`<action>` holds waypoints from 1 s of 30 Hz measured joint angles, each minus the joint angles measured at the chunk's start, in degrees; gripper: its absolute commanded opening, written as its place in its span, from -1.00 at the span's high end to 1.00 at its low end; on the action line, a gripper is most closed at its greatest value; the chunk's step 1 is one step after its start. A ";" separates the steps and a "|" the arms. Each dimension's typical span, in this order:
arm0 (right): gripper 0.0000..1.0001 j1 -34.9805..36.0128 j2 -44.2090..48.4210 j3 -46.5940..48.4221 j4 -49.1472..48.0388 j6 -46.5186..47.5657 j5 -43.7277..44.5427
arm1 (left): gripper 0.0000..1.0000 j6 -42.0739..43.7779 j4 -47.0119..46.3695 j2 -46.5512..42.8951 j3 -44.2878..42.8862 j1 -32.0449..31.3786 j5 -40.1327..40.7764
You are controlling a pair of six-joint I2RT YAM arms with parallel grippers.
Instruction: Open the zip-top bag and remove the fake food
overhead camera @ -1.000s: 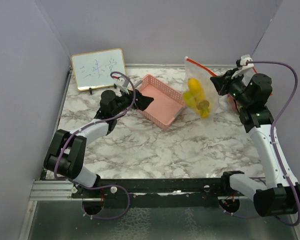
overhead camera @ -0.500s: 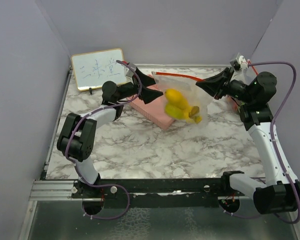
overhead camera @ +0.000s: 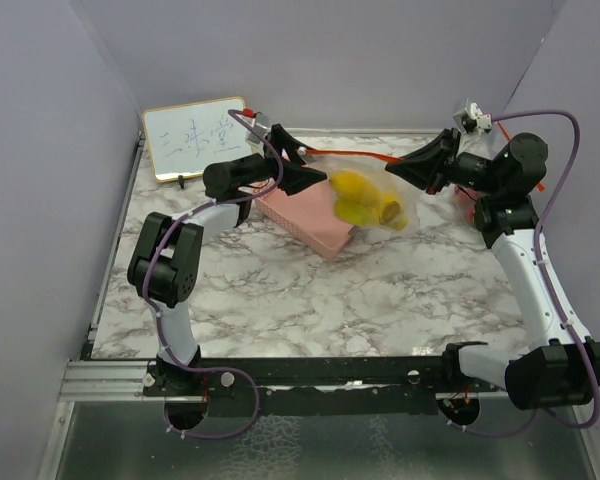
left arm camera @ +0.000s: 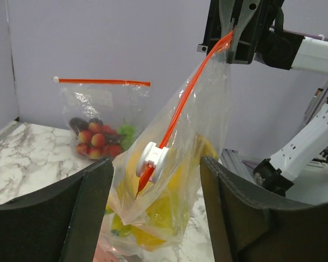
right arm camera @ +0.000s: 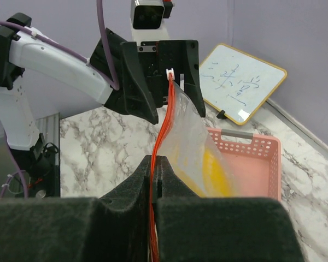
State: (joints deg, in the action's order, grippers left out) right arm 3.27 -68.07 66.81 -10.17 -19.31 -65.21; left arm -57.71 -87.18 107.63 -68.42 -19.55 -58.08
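The clear zip-top bag (overhead camera: 372, 190) with an orange zip strip hangs stretched between both grippers above the pink basket. The fake food (overhead camera: 358, 200), yellow pieces, sags in its bottom; green bits show in the left wrist view (left arm camera: 117, 225). My right gripper (overhead camera: 405, 172) is shut on the zip strip's right end (right arm camera: 154, 164). My left gripper (overhead camera: 315, 178) is open, its fingers either side of the bag's left end (left arm camera: 156, 185). The white slider (left arm camera: 153, 158) sits between them, apart from both pads.
A pink basket (overhead camera: 300, 218) lies under the bag. A small whiteboard (overhead camera: 195, 135) leans at the back left. A second zip-top bag (left arm camera: 101, 131) with red, green and dark pieces stands by the right wall. Purple walls enclose the marble table.
My right gripper has carried the bag left over the basket. My left gripper has risen from the basket to the bag's slider end, and its fingers have narrowed slightly.
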 measured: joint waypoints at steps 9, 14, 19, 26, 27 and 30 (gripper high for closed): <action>0.97 0.00 -0.46 -0.35 -3.65 -3.04 -0.24 | 1.00 -6.97 -0.87 1.25 -0.24 0.61 -1.57; 0.97 0.00 -1.05 -0.48 -3.96 -4.04 -0.20 | 1.00 -9.18 -0.87 1.25 0.35 1.25 -1.97; 0.33 0.00 -1.05 -0.87 -2.54 -3.19 0.11 | 1.00 -9.97 -0.87 1.25 0.35 1.86 -3.89; -0.14 0.00 -0.87 -2.60 1.46 -1.05 5.75 | 1.00 -12.28 -0.87 1.27 -0.28 3.87 -6.60; -0.15 0.00 -0.87 -2.64 2.60 -0.70 7.19 | 1.00 -13.29 -0.87 1.27 -0.44 4.20 -6.64; -0.17 0.00 -1.09 -2.62 5.33 0.39 12.63 | 1.00 -15.65 -0.87 1.22 -0.35 4.85 -6.80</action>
State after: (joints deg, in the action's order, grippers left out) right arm 3.27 -69.17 64.18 -4.84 -18.92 -52.58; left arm -73.36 -88.05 108.86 -68.77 -14.70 -64.88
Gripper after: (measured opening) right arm 0.573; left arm 0.012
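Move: The bag is stretched between the hands. Its white slider end sits almost in the open left fingers, about 3 cm above and 1 cm ahead of and left of the hand point. The yellow food hangs roughly 15 cm right, 4 cm ahead and 14 cm below; the basket is some 18 cm ahead, 2 cm right and 31 cm down. From the right hand, still gripping the other strip end, the slider lies about 23 cm left, 2 cm ahead and 1 cm lower. The bag's slider end is pinched as the left fingers shut fully on the film just below the white slider; the left hand then eases about 3 cm left and 2 cm down, rolling some 15 degrees. The right hand first keeps its hold, then opens a little over halfway, lets go of the strip and heads about 4 cm forward and nearly as far down, turning clockwise. ##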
